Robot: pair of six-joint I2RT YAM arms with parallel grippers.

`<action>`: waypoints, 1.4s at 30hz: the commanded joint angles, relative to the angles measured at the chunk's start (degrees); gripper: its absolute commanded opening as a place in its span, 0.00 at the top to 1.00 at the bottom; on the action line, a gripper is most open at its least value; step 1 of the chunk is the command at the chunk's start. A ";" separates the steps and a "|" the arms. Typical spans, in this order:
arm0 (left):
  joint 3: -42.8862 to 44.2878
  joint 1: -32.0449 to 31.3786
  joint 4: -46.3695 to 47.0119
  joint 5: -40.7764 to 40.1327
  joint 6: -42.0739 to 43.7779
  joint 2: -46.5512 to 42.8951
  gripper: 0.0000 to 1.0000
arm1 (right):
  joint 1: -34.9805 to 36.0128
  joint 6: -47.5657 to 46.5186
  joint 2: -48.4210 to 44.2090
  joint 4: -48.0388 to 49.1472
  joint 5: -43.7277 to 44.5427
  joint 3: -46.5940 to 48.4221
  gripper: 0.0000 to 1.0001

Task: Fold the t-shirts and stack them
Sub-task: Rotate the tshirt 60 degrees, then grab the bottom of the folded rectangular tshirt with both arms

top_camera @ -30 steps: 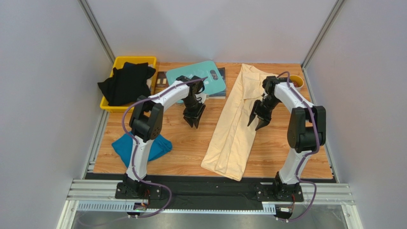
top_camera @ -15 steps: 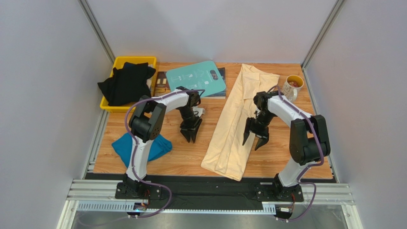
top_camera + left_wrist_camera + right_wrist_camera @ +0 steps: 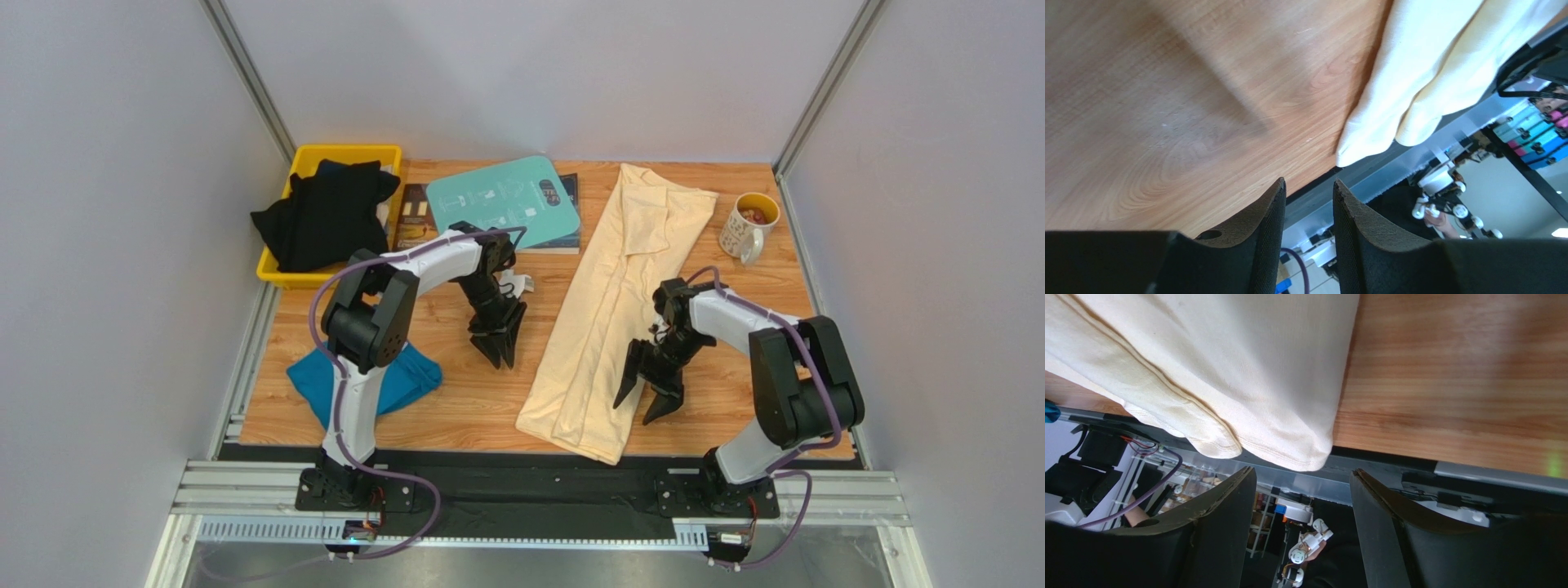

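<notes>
A pale cream-yellow t-shirt [image 3: 610, 312] lies folded into a long strip from the back of the table to its near edge. My right gripper [image 3: 644, 398] hovers open and empty at the strip's near right side; in the right wrist view its fingers frame the shirt's hem [image 3: 1229, 367], with the gripper [image 3: 1303, 471] just short of it. My left gripper [image 3: 497, 349] is open and empty over bare wood left of the shirt, whose near corner [image 3: 1413, 79] lies ahead of the gripper [image 3: 1309, 182]. A teal-blue t-shirt [image 3: 405, 374] lies bunched by the left arm. Black t-shirts [image 3: 321, 214] fill a yellow bin.
The yellow bin [image 3: 298, 165] stands at the back left corner. A rigid teal board [image 3: 503, 202] lies on a dark book at the back centre. A mug [image 3: 751, 223] stands at the back right. Grey walls enclose the table on three sides.
My right gripper has travelled down the shirt's right side toward the near edge and its jaws have widened. The left gripper has drawn slightly nearer. The mug is now uncovered.
</notes>
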 commanded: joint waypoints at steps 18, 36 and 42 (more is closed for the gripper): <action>-14.01 -4.02 13.42 17.12 -5.01 -2.95 0.57 | 2.66 3.24 -1.06 19.63 -7.69 -14.36 0.36; -21.05 -4.81 22.67 16.27 -6.51 -0.93 0.57 | 3.36 3.77 -7.66 25.69 -8.83 -23.76 0.36; -22.81 -5.08 23.72 16.71 -6.60 -1.46 0.57 | 5.03 4.30 -4.25 29.83 -9.18 -23.25 0.37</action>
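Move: The left hand heads for the cream t-shirt's near left corner, about 10 cm back, 3 cm right and 4 cm below; the blue t-shirt's middle is some 22 cm left and 2 cm back. For the right hand the goal is the cream t-shirt's near right corner, about 8 cm back, 3 cm left and 3 cm down. The near left corner is roughly 19 cm left of this hand, 2 cm back. The right fingertips come down about 3 cm onto the cream t-shirt's right edge, one over the cloth and one beside it, then work back and left along it towards the near corner. The left hand goes back some 6 cm, then right and down to the near left corner. Both tilt roughly 15 to 20 degrees, leaning their fingers in towards the cloth, and stay part open. ##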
